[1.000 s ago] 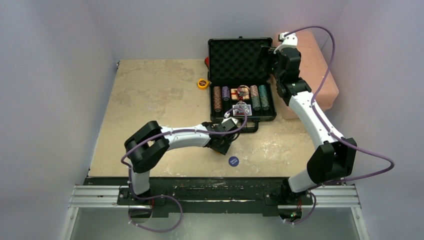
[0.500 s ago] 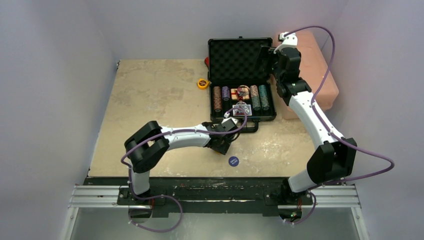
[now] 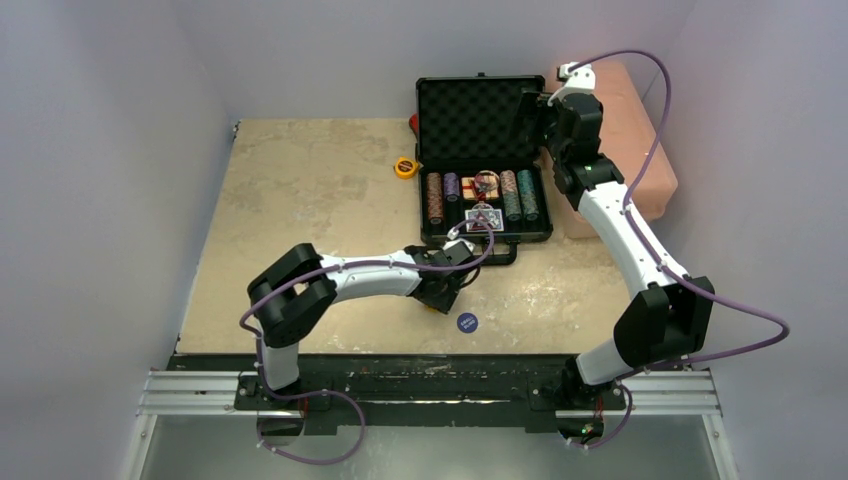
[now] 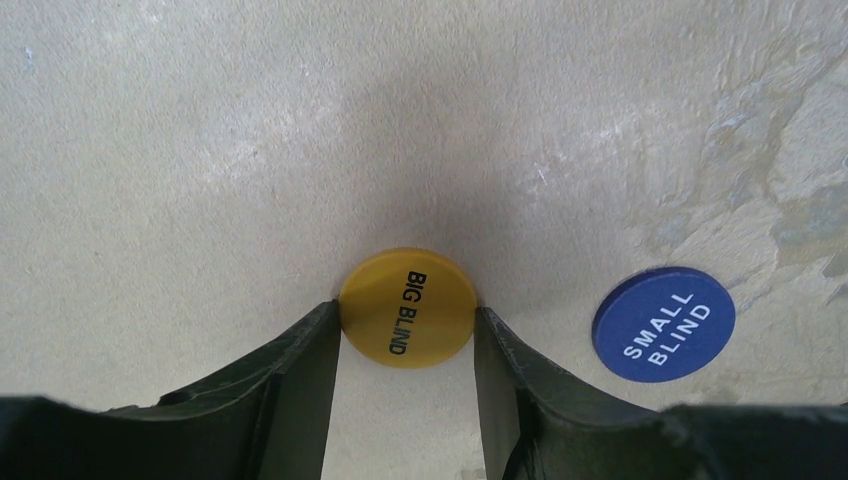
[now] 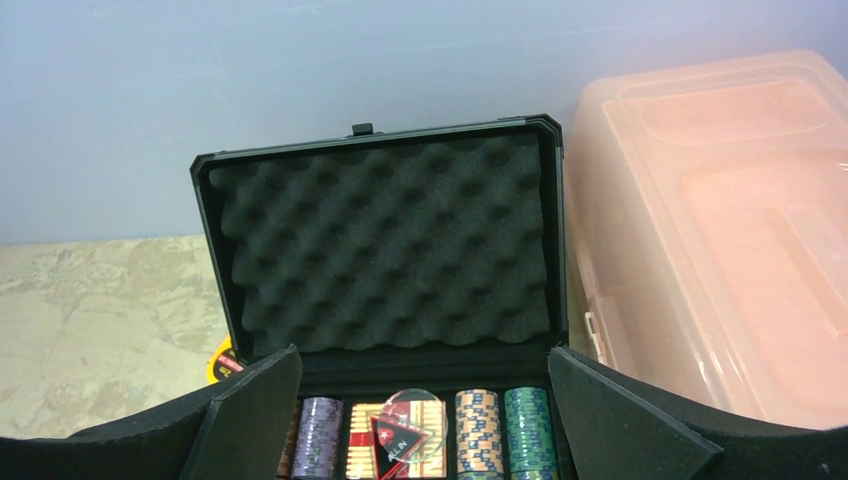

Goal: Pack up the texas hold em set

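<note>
The black briefcase (image 3: 483, 105) stands open at the back of the table, its foam lid (image 5: 385, 250) upright. Chip stacks (image 3: 434, 195) (image 5: 527, 425), a card deck (image 3: 484, 218) and a clear round button (image 5: 410, 425) lie in its tray. In front of the case, my left gripper (image 3: 438, 298) (image 4: 407, 310) is down on the table, shut on the yellow "BIG BLIND" button (image 4: 407, 308), one fingertip touching each side. The blue "SMALL BLIND" button (image 3: 466, 322) (image 4: 663, 323) lies just right of it. My right gripper (image 3: 532, 120) (image 5: 422, 352) hangs open over the case's right side, holding nothing.
A pink plastic box (image 3: 630, 130) (image 5: 720, 230) stands right of the case against the wall. A yellow tape measure (image 3: 405, 167) (image 5: 228, 362) lies left of the case. The case handle (image 3: 497, 258) juts toward my left wrist.
My left gripper has edged slightly toward the near edge of the table. The right arm has not moved.
</note>
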`<state>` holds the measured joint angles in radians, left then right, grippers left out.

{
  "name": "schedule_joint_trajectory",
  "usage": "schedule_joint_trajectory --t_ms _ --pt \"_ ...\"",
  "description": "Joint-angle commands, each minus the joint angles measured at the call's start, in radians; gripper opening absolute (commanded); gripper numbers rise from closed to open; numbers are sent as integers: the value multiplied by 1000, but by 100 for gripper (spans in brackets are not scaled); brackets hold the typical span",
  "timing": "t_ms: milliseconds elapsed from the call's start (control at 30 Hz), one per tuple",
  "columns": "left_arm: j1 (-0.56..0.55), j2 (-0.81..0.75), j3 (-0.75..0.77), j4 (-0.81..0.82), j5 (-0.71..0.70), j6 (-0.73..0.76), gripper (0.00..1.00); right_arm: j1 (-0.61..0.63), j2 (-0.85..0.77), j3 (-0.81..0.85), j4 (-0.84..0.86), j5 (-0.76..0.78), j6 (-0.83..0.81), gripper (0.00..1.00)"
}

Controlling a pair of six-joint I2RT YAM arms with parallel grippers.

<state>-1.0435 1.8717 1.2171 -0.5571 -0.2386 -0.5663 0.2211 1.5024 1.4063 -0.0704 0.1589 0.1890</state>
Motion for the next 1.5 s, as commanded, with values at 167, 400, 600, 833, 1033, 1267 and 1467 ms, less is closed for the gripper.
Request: schedule_joint_trajectory --t_ms 167,400,600,833,1033,1267,1467 --pt "-5 -71 14 -59 -22 -12 44 -3 2 49 -5 -15 -13 99" --pt "-6 -92 36 -79 -26 -12 44 -4 6 50 -6 -18 -12 99" --pt "-3 -123 90 -127 -53 19 44 -4 -1 48 -6 -10 -13 99" --pt "31 -132 206 -179 -64 85 44 -3 -8 48 -11 11 -19 99" --pt "103 -112 314 -189 -46 143 44 -3 -9 47 -8 20 -19 99" --pt "170 -43 452 -187 -17 215 44 -3 -10 47 -8 25 -20 99" --pt "218 41 567 -172 26 242 44 -4 -9 47 -8 25 -21 99"
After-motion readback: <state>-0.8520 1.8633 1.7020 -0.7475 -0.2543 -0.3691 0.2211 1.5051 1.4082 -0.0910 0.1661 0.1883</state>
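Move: The left hand has the yellow Big Blind disc between its fingertips at table level. From it the middle of the open poker case's tray is about 22 cm ahead and 11 cm right, slightly higher; the case handle is some 10 cm ahead and 12 cm right. The blue Small Blind disc lies roughly 4 cm back and 7 cm right. From the idle right hand the tray middle is about 5 cm back, 6 cm left and 30 cm down. Still pinching the Big Blind disc by its edges, the left hand creeps about a centimetre left and up, then lifts it off the table and speeds up, rising some 15 cm and going 12 cm forward in all, towards the case's front left. The fingers tilt roughly 15 degrees towards forward and keep their hold. ##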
